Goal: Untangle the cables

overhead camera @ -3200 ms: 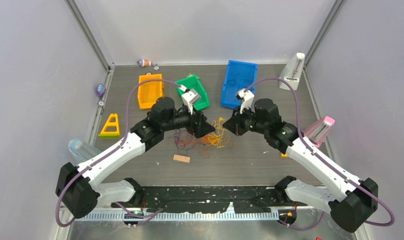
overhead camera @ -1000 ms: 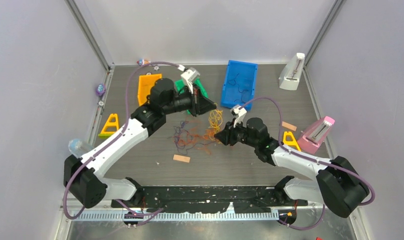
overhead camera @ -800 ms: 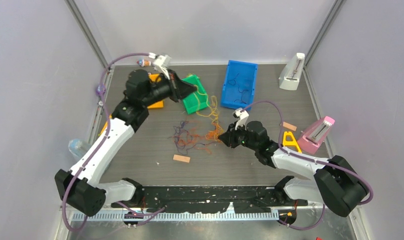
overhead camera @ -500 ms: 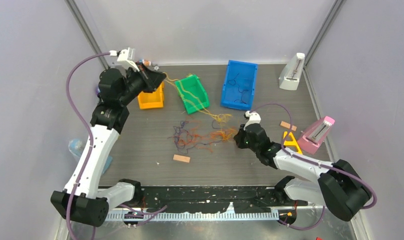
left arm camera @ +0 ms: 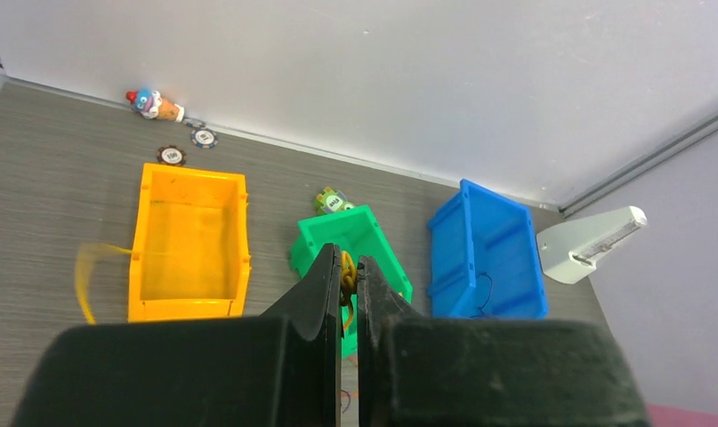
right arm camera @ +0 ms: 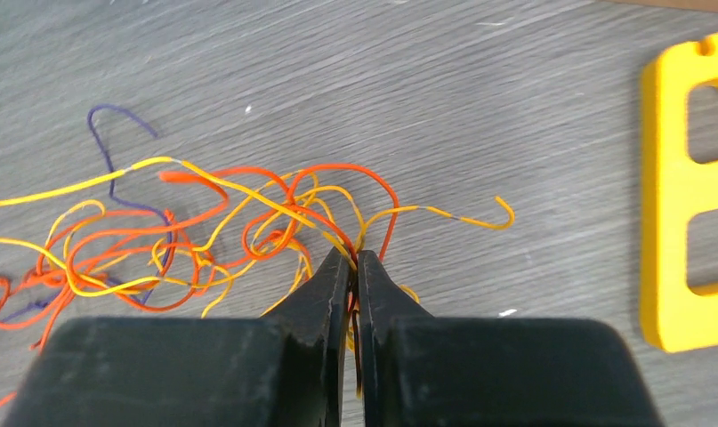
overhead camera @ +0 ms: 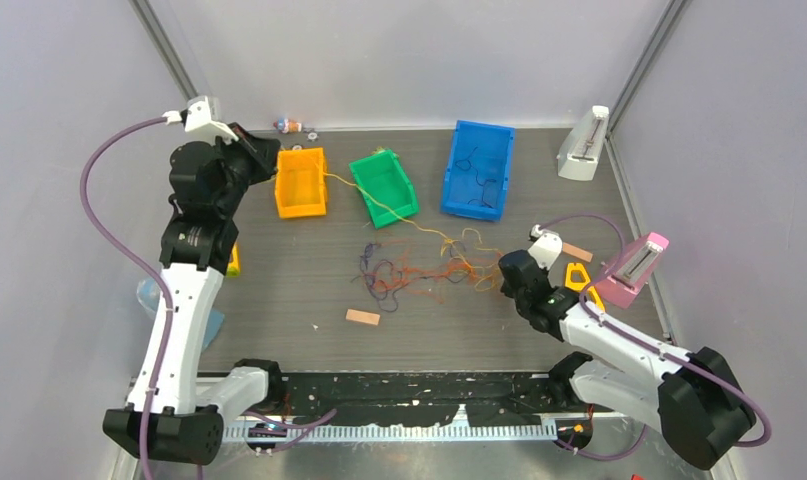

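Observation:
The cables (overhead camera: 419, 275) lie as a loose tangle of yellow, orange-red and dark purple strands at the middle of the table. My left gripper (overhead camera: 267, 158) is raised at the back left, beside the orange bin. It is shut on a knotted end of a yellow cable (left arm camera: 347, 277). That yellow cable (overhead camera: 404, 217) runs stretched from the gripper over the orange and green bins down to the tangle. My right gripper (overhead camera: 501, 272) sits low at the tangle's right edge. In the right wrist view my right gripper (right arm camera: 355, 258) is shut on orange and yellow strands (right arm camera: 275, 209).
An orange bin (overhead camera: 301, 205), a green bin (overhead camera: 371, 200) and a blue bin (overhead camera: 477, 205) stand along the back; the blue one holds dark strands. A yellow triangular frame (overhead camera: 579, 278) and pink metronome (overhead camera: 634, 270) lie right of my right gripper. A white metronome (overhead camera: 584, 145) stands back right, a small wooden block (overhead camera: 362, 317) near the front.
My left arm has swung up and left to the back-left corner, drawing a yellow cable out taut. My right gripper has shut on strands and moved right, dragging the tangle with it.

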Available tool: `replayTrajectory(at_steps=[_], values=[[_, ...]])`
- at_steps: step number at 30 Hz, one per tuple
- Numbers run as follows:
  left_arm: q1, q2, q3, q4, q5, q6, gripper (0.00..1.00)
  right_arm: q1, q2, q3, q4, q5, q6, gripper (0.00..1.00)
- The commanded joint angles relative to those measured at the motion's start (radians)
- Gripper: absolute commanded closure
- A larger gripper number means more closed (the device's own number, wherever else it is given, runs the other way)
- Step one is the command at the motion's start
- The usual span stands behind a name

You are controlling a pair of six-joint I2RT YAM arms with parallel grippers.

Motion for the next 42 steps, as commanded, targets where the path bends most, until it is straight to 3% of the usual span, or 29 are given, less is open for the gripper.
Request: replayTrajectory(at_steps=[1, 5, 8, 14, 20, 24, 28, 29, 31, 32, 34, 42], values=[[0.013, 0.022, 0.082, 0.002, 0.017, 0.009, 1.0, -0.016, -0.054, 0.065, -0.134, 0.185, 0.13, 0.9], [0.038, 0.04, 0.11, -0.042, -0.048, 0.01, 1.0, -0.033, -0.116, 0.05, -0.233, 0.307, 0.274, 0.9], [0.13, 0.011, 0.107, -0.039, -0.095, -0.011, 1.0, -0.088, -0.166, 0.019, -0.316, 0.326, 0.396, 0.92], [0.225, 0.004, 0.113, -0.05, -0.071, -0.041, 1.0, -0.166, -0.259, -0.019, -0.313, 0.297, 0.399, 0.95], [0.225, 0.019, 0.085, 0.012, 0.075, -0.078, 1.0, -0.172, -0.281, 0.007, -0.271, 0.279, 0.27, 0.95], [0.18, 0.049, 0.098, 0.068, 0.198, -0.077, 1.0, -0.171, -0.279, 0.01, -0.123, 0.087, 0.005, 0.94], [0.102, 0.087, 0.166, 0.037, 0.176, -0.025, 1.0, -0.171, -0.279, -0.003, -0.024, -0.041, -0.069, 0.88], [0.078, 0.093, 0.177, 0.038, 0.175, -0.027, 1.0, -0.17, -0.279, -0.004, 0.0, -0.069, -0.076, 0.85], [0.065, 0.108, 0.204, 0.038, 0.179, -0.036, 1.0, -0.171, -0.277, -0.006, 0.036, -0.12, -0.11, 0.62], [0.062, 0.118, 0.22, 0.037, 0.186, -0.04, 1.0, -0.172, -0.272, -0.006, 0.045, -0.137, -0.135, 0.31], [0.049, 0.137, 0.254, 0.04, 0.202, -0.047, 1.0, -0.172, -0.262, -0.003, 0.067, -0.17, -0.159, 0.01], [-0.061, 0.308, 0.426, 0.045, 0.287, -0.024, 1.0, -0.171, -0.219, 0.032, 0.092, -0.238, -0.216, 0.05]])
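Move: The cable tangle's middle lies about 17 cm left of the right hand and 3 cm ahead, some 5 cm below; that hand still grips its right end. The yellow triangle sits 13 cm to this hand's right and 1 cm ahead, the wood block 11 cm right and 8 cm ahead. From the high left hand, still pinching a yellow cable, the tangle is 24 cm right, 6 cm back and 39 cm down, the green tray 12 cm right and 11 cm ahead. The yellow cable stays pinched high in the left hand, which swings some 8 cm left, then back right about 14 cm while climbing roughly 8 cm. Meanwhile the right hand keeps its grip on the tangle's right end, drawing it rightward towards the yellow triangle and slightly up and back with a clockwise turn; it then comes back left, still rising, and opens wide to let go. ##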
